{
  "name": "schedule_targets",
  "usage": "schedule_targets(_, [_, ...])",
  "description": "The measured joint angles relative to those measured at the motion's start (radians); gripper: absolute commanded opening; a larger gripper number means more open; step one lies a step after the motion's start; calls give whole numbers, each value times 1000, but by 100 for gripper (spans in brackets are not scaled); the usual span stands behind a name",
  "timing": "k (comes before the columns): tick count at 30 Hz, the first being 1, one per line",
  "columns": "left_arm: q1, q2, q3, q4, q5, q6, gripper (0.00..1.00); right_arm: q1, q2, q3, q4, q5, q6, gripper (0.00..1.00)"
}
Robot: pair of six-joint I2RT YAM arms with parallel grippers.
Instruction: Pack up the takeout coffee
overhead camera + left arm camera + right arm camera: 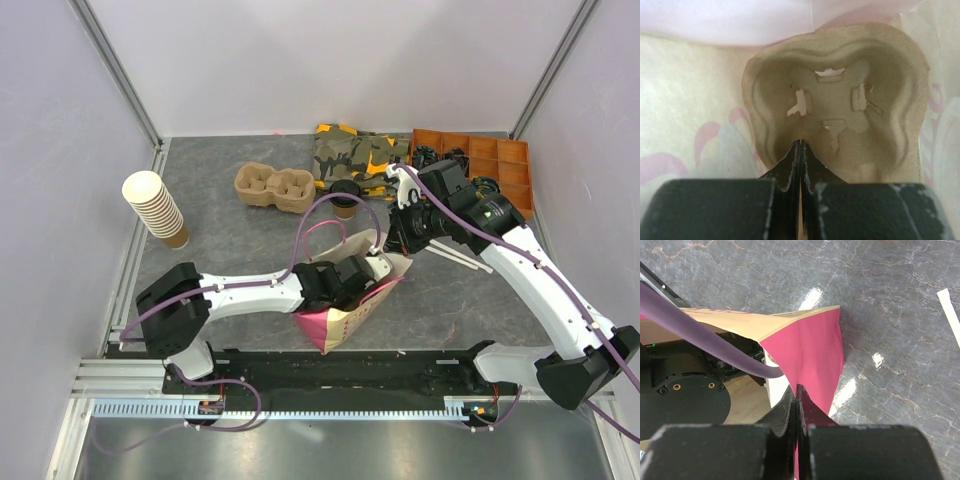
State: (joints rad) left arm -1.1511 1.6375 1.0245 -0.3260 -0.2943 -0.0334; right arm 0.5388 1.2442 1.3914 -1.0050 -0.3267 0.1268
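Observation:
The takeout coffee [345,197], a small tan cup with a black lid, stands on the table behind the bag, apart from both grippers. A pink-and-kraft paper bag [340,325] stands upright with its mouth facing up. My left gripper [800,142] reaches inside the bag, shut on the rim of a brown pulp cup carrier [840,100]. My right gripper [796,387] is shut on the bag's pink mouth edge [810,345] and holds it up. In the top view the right gripper [397,240] sits at the bag's upper right corner.
A second pulp carrier [272,187] lies at back centre. A stack of lidless cups [155,207] lies at the left. A camouflage item [350,150] and an orange divided tray [480,160] sit at the back right. White sticks [465,260] lie right of the bag.

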Motion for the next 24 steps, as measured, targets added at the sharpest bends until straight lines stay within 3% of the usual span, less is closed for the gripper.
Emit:
schedule_targets(10, [-3,-54,88,-113,43,1,5,-3,-7,1,16,35,-3,0])
schedule_targets(13, [-10,-63,124,-161,35,1,12,2,-37,1,31,55,-4,0])
schedule_targets(15, [-18,-64,142,-182,31,5,22,2,-55,1,32,68,-5,0])
schedule_targets(19, [-59,-110,204,-143,31,49,33,2,-51,-8,36,113,-16,0])
schedule_targets(24, [-80,-202,264,-90,31,87,31,-2,-48,-22,28,126,-23,0])
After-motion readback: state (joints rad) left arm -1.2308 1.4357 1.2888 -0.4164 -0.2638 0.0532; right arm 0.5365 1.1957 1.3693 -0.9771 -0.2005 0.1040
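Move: The left hand is deep inside the paper bag, its shut fingertips at the waist of the cup tray, whose middle lies about 2 cm below. The rim corner pinched by the right hand is some 18 cm above the left hand, 7 cm to its right and 3 cm ahead. The lidded cup stands about 16 cm ahead, straight out and level. From the right hand, the tray lies some 20 cm below, 8 cm left and 4 cm back. Still pinching the bag's rim, the right hand eases about 2 cm to its right and a little forward, bobbing up and back down by 1–2 cm. The left hand backs away from the cup tray, slowly at first, then fast: about 17 cm up and 5 cm right towards the held rim, its left side dipping some 20 degrees while its fingers open to about a third. ##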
